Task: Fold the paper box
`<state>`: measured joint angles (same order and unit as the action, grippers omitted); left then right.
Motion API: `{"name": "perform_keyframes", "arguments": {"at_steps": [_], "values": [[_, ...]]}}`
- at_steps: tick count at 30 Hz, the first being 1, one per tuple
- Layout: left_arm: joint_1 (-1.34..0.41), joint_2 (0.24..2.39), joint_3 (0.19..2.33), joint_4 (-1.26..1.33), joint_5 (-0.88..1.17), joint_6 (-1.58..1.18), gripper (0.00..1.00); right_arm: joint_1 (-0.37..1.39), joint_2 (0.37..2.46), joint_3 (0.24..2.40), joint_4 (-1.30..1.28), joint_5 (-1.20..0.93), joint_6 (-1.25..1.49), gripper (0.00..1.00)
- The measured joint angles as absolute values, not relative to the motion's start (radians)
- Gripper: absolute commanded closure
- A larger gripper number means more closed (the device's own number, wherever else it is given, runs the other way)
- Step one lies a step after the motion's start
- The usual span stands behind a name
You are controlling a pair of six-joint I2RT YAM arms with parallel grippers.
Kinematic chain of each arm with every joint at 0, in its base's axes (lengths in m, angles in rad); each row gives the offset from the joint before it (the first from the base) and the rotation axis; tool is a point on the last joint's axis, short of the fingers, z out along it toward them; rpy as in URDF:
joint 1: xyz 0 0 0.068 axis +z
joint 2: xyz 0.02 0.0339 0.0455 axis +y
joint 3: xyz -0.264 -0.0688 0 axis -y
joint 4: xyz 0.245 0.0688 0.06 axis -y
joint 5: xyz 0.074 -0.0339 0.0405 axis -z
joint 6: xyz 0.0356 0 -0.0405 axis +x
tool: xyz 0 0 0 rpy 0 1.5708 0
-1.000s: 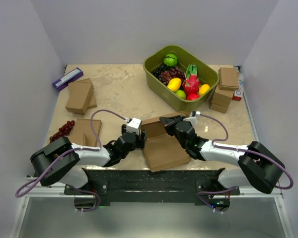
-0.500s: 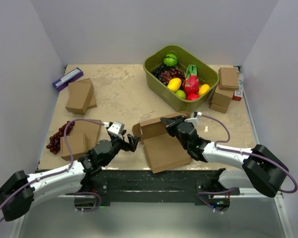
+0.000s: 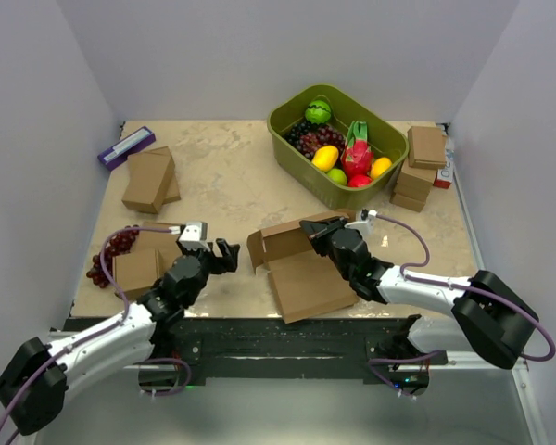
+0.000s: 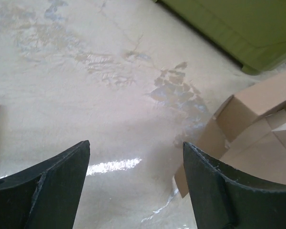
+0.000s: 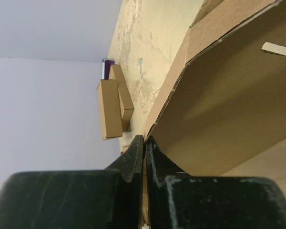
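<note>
The paper box (image 3: pixel 301 278) lies at the near middle of the table, a brown creased sheet with its back wall and left flap standing up. My right gripper (image 3: pixel 315 232) is shut on the raised back flap's edge. In the right wrist view its jaws (image 5: pixel 144 140) are pressed together on thin cardboard, with the box (image 5: pixel 229 95) filling the right side. My left gripper (image 3: pixel 227 252) is open and empty, a short way left of the box and apart from it. In the left wrist view (image 4: pixel 136 148) the box's left corner (image 4: pixel 257 114) shows at the right.
An olive-green tub (image 3: pixel 326 191) of fruit stands behind the box. Small brown boxes sit at the far left (image 3: pixel 148 179), near left (image 3: pixel 148 261) and stacked at the right (image 3: pixel 420 167). Grapes (image 3: pixel 116 246) and a purple item (image 3: pixel 125 146) lie at the left.
My left arm has drawn back to the left, away from the box's left flap, and its gripper now stands open. The right gripper has kept its hold.
</note>
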<state>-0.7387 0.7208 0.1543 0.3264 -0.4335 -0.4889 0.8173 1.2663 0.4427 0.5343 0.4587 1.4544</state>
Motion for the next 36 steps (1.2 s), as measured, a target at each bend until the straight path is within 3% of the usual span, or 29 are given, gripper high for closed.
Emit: {"name": "perform_keyframes", "arguments": {"at_steps": [10, 22, 36], "values": [[-0.731, 0.980, 0.147, 0.469, -0.375, -0.487, 0.17, 0.817, 1.267, 0.443, 0.534, 0.458, 1.454, 1.00], [-0.731, 1.085, 0.077, 0.800, -0.137, -0.396, 0.30, 0.817, 1.267, 0.443, 0.534, 0.458, 1.454, 1.00], [-0.733, 1.216, 0.075, 0.973, 0.012, -0.336, 0.46, 0.817, 1.267, 0.443, 0.534, 0.458, 1.454, 1.00]]}}
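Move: The left hand is open and level with the box's splayed left end flap, which is about 8 cm to its right and 4 cm lower. The box's raised wall has its middle some 14 cm right and 4 cm ahead of that hand. The box's flat panel lies about 19 cm right, 6 cm back and 8 cm down. From the right hand, shut on the wall's upper edge, the flap is roughly 11 cm left, 6 cm back and 4 cm below. Down about 4 cm at first, then sideways to its right some 8 cm and slightly back, the left hand swings in to the end flap, turning roughly 25 degrees clockwise. Its fingers narrow partway without shutting, bringing the right fingertip up against the flap. The right hand stays put, still pinching the wall's upper edge. ##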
